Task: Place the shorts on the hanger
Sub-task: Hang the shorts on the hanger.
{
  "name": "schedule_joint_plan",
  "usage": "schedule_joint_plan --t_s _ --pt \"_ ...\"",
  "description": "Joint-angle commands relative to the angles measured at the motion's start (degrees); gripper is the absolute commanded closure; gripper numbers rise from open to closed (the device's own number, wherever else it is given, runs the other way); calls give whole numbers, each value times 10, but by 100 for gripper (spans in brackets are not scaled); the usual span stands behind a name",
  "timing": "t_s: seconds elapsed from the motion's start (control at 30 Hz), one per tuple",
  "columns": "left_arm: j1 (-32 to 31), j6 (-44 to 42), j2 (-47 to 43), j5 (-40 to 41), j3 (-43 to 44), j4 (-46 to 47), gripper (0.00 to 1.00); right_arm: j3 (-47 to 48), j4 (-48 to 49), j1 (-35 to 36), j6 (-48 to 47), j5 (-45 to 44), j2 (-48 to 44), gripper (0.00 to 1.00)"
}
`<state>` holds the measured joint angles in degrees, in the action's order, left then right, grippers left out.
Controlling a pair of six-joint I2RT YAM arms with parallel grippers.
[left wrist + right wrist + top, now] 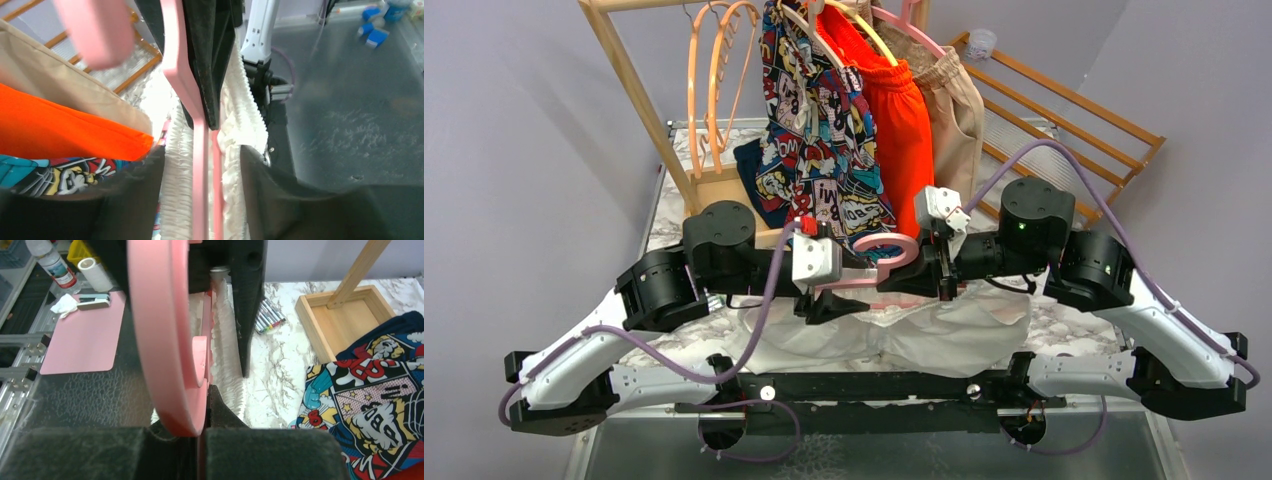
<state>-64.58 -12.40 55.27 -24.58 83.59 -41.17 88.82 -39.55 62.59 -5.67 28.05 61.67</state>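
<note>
The pink hanger (886, 262) hangs between my two grippers above the table's near edge, hook up. The white shorts (924, 335) droop from it onto the table. In the left wrist view the hanger's bars (200, 175) run straight between my fingers, with the gathered waistband (175, 190) on both sides. My left gripper (200, 150) is open, its jaws parted around waistband and bars, seen from above as left gripper (829, 303). My right gripper (202, 410) is shut on the hanger (155, 340) at the foot of its hook, beside the shorts (227, 340); from above it shows as right gripper (921, 275).
A wooden rack (639, 90) behind holds orange hangers (714, 70), comic-print shorts (824, 130), orange-red shorts (904, 120) and a beige garment (954, 110). Markers (267, 315) and the rack's wooden base tray (340, 320) lie on the marble table. A wooden frame (1074, 120) leans at the back right.
</note>
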Motion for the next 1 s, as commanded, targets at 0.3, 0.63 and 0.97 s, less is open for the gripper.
schedule_joint_plan --t_s 0.3,0.63,0.97 --pt "-1 5 -118 202 15 59 3 87 -33 0 59 -235 14 99" --pt "-1 55 -257 325 -40 58 4 188 -108 0 102 -316 114 99" --pt "0 88 -317 459 -108 46 5 263 -65 1 155 -417 225 99"
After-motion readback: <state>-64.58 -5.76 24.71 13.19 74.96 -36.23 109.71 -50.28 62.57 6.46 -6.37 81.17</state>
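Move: The right hand already grips the pink hanger's neck, with the white shorts hanging on the hanger, their middle about 17 cm below that hand. From the right hand the printed shorts on the rack are some 24 cm ahead, 9 cm left and 10 cm lower; the red shorts are about 25 cm ahead, straight on and 10 cm lower. The left hand, its fingers just parting, has the hanger's neck about 3 cm to its right and 1 cm ahead, at its own height. Left hand opens wide, retreating some 17 cm left; right carries the hanger about 12 cm forward, turning clockwise. ##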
